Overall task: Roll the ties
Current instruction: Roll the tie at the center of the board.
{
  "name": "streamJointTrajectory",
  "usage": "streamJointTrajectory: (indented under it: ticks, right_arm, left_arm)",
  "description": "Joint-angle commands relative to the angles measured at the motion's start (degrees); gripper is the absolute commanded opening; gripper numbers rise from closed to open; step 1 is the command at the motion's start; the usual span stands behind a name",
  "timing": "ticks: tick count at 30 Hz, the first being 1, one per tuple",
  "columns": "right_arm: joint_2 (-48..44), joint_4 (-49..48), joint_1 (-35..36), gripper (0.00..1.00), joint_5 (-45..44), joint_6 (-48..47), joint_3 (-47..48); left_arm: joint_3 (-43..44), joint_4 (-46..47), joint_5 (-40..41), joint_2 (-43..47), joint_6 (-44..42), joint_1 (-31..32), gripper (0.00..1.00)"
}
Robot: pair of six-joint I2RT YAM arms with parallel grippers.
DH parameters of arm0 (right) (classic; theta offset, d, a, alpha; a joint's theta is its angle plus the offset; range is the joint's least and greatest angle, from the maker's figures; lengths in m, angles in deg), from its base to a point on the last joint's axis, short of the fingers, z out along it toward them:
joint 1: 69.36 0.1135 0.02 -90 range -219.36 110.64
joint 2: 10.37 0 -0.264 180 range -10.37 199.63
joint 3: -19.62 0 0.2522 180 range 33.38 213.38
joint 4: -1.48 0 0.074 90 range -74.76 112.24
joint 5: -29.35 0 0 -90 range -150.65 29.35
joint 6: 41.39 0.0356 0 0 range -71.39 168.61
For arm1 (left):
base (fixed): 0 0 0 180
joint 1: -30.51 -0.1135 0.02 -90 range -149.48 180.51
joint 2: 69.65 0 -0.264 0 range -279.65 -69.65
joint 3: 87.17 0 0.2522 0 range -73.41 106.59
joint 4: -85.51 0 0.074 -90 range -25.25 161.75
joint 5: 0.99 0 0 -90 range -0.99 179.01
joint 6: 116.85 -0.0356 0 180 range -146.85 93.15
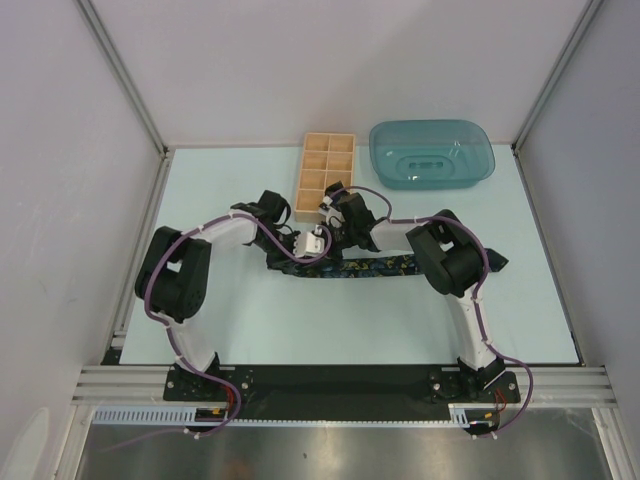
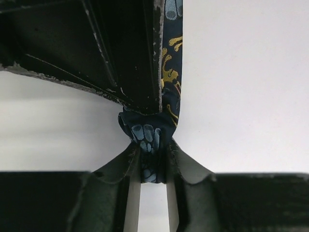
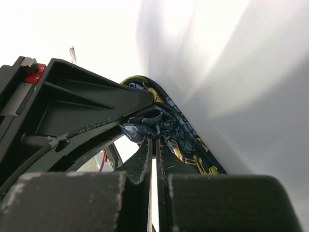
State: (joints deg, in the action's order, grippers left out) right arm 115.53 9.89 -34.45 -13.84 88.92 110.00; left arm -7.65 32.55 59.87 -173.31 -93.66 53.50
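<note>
One dark patterned tie (image 1: 372, 266) lies in a strip across the middle of the table, and one end is bunched up between the two grippers. In the left wrist view my left gripper (image 2: 153, 151) is slightly open around a wad of the tie (image 2: 145, 135), which fills the gap between its fingers. My right gripper (image 3: 155, 140) is shut, pinching a fold of the same tie (image 3: 179, 131) at its fingertips. In the top view the left gripper (image 1: 318, 245) and the right gripper (image 1: 338, 228) meet tip to tip over the tie's left part.
A compartmented wooden box (image 1: 327, 163) stands just behind the grippers. A teal plastic tray (image 1: 480, 170) sits at the back right. Grey walls and metal posts close in the table on three sides.
</note>
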Motion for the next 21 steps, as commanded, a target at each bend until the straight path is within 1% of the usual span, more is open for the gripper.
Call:
streamJointTrajectory:
  ticks: [1,2,4,5,7,9,10,11,12,15,16,17,18,19,20,21]
  right_arm:
    - [-1.8,0.5,-0.7,0.0,-2.2,-2.0,0.0]
    - [-1.7,0.7,-0.9,0.0,-2.5,-2.4,0.1]
    - [-1.3,1.9,-1.2,0.0,-2.9,-3.7,0.2]
    - [-1.2,2.3,-1.3,0.0,-3.2,-4.2,0.1]
    - [-1.1,3.3,-1.4,0.0,-3.5,-5.5,0.1]
    - [-0.7,4.0,-1.6,0.0,-3.9,-6.1,0.2]
    - [-0.7,4.3,-1.6,0.0,-4.1,-6.5,0.2]
    - [-0.5,4.3,-1.7,0.0,-4.3,-6.7,0.2]
    - [-0.5,4.7,-1.7,0.0,-4.4,-7.1,0.2]
    - [-0.2,5.0,-1.8,0.0,-4.8,-7.9,0.6]
    - [-0.2,5.0,-1.8,0.0,-4.9,-8.1,0.8]
    - [-0.2,7.1,-1.8,0.0,-5.1,-8.8,1.0]
    - [-0.2,7.4,-1.8,0.0,-5.0,-9.2,1.2]
    - [-0.2,7.8,-1.8,0.0,-5.2,-9.7,1.5]
    - [-0.3,8.8,-1.8,0.0,-5.4,-10.9,1.8]
    - [-0.4,9.4,-1.8,0.0,-5.5,-11.6,1.9]
  left_arm:
    - [1.5,-1.4,-2.8,0.1,-0.7,-0.6,0.33]
    - [0.9,-1.4,-3.2,0.5,-1.6,-1.0,0.44]
    - [0.3,-0.9,-3.3,1.6,-1.5,-1.3,0.55]
    - [0.2,-0.4,-3.3,2.1,-1.1,-2.0,0.64]
    - [0.0,1.0,-3.9,2.9,0.4,-2.7,0.71]
    - [0.2,1.6,-5.3,4.9,1.4,-4.0,0.83]
    - [0.2,2.7,-6.1,5.8,3.3,-4.6,0.87]
    - [0.2,3.2,-6.7,7.6,4.4,-5.7,0.97]
    - [0.4,3.4,-7.1,8.5,5.2,-6.1,0.99]
    - [0.4,5.9,-7.9,12.8,9.3,-7.9,0.99]
    - [0.2,8.6,-7.5,13.9,12.2,-8.3,0.99]
    - [-1.1,10.4,-8.4,15.5,13.4,-9.9,0.99]
    - [-2.2,12.8,-9.6,18.7,14.8,-10.9,1.0]
    - [-3.6,17.6,-13.9,20.7,16.0,-12.0,1.0]
    - [-6.0,19.1,-16.7,22.2,15.0,-13.9,1.0]
    - [-7.0,19.7,-19.4,24.4,13.1,-14.5,1.0]
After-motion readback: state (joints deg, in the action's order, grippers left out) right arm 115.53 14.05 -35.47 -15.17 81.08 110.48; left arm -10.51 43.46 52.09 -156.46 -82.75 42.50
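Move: The tie's rolled end is between the left fingertips, its middle about 2 cm to their right and 1 cm below. The divided box is centred some 22 cm ahead of the left hand and 8 cm to its right, the blue bin about 28 cm ahead and 35 cm to its right, both near table height. From the right hand, which also pinches the tie, the rolled end is roughly 4 cm to its left and 1 cm below. Left fingers open off the tie's rolled end and rise about 11 cm, drifting forward; right keeps its pinch. ##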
